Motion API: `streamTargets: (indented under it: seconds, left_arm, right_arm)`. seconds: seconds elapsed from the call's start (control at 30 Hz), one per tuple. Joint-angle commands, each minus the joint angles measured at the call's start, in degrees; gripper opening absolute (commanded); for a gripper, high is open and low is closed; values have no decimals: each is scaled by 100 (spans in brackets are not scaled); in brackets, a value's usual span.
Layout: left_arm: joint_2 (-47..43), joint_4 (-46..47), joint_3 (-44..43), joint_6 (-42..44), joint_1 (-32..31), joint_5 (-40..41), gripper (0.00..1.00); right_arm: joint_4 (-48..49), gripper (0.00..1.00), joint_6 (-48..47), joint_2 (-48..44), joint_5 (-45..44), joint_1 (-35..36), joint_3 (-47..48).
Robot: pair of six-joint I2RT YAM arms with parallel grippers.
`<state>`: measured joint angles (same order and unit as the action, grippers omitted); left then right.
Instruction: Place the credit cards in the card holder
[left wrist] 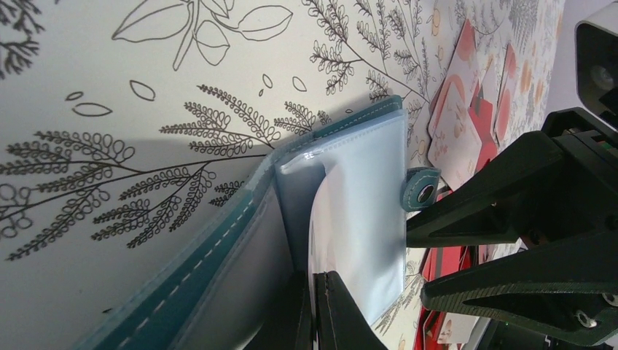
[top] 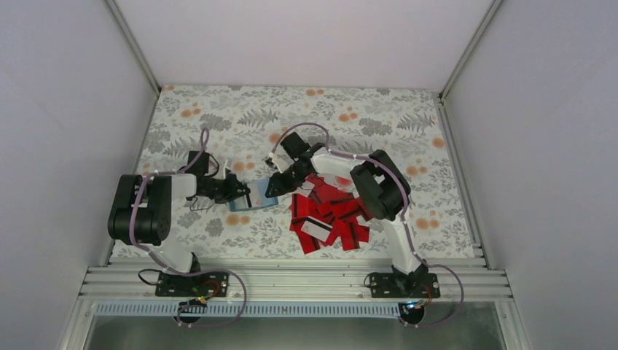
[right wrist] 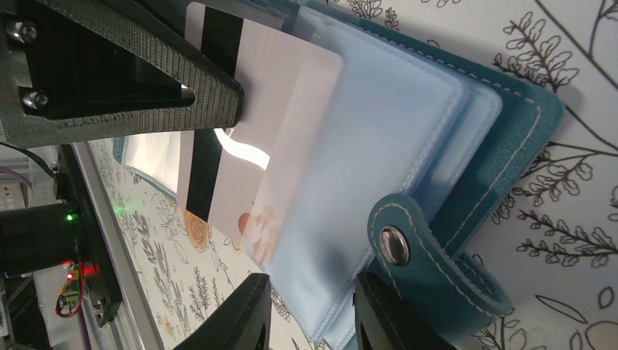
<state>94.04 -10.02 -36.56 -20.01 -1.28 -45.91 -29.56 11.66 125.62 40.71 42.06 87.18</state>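
Note:
The teal card holder (top: 251, 202) lies open on the floral table between the two arms, its clear pockets fanned out (right wrist: 510, 124). My left gripper (left wrist: 315, 281) is shut on a white credit card with a black stripe (top: 239, 191). The card sits partly inside a clear pocket, beside the left finger (right wrist: 211, 95). My right gripper (right wrist: 310, 288) is open, its fingers straddling the corner of the clear pockets next to the snap tab (right wrist: 397, 244). The other credit cards (top: 331, 219) lie in a red heap to the right.
The heap of cards (left wrist: 466, 109) lies just to the right of the right gripper's fingers (left wrist: 495, 208). White walls enclose the table on three sides, and an aluminium rail (top: 291, 281) runs along the near edge.

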Motion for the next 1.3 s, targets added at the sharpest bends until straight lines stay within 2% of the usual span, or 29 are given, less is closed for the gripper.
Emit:
streamTargets:
  seconds: [0.0, 0.73, 0.8, 0.97, 1.17, 1.27]
  left_arm:
    - [245, -23, 93, -57, -92, 276, 2]
    - [355, 875, 476, -842, -355, 89, 3]
    - [320, 807, 466, -833, -363, 172, 7]
    - [52, 305, 340, -670, -373, 540, 25]
    - [-252, -384, 202, -552, -388, 996, 35]
    - [-368, -606, 185, -593, -422, 1117, 37]
  right_arm:
    - [-14, 30, -123, 111, 34, -14, 44]
    - [12, 30, -53, 140, 114, -22, 64]
    - [13, 30, -50, 141, 114, -23, 63]
    - [20, 30, -33, 138, 104, -23, 47]
    - [47, 30, 12, 141, 102, -23, 30]
    - [66, 30, 37, 149, 104, -23, 35]
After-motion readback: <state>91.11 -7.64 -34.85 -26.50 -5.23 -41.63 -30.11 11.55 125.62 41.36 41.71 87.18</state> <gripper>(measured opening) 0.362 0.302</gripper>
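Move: The card holder's open right-hand pocket, with the card already partly in it, has its middle about 6 cm to the right of the left hand, level ahead and 1 cm below; the snap strap sits roughly 9 cm to the hand's right and 1 cm ahead. The loose card pile lies some 25 cm right and 5 cm back. From the right hand, at the holder's right edge, the pocket's middle is about 3 cm to the left and 2 cm below. The pinched card is pushed farther into the clear pocket as the left hand slides about 1.5 cm to the right towards the strap, slowing and barely tilting. Then the left fingers open to about a third, let go of the card and ease back left by half a centimetre. The right hand stays in place, its fingers still holding the holder's right edge. ##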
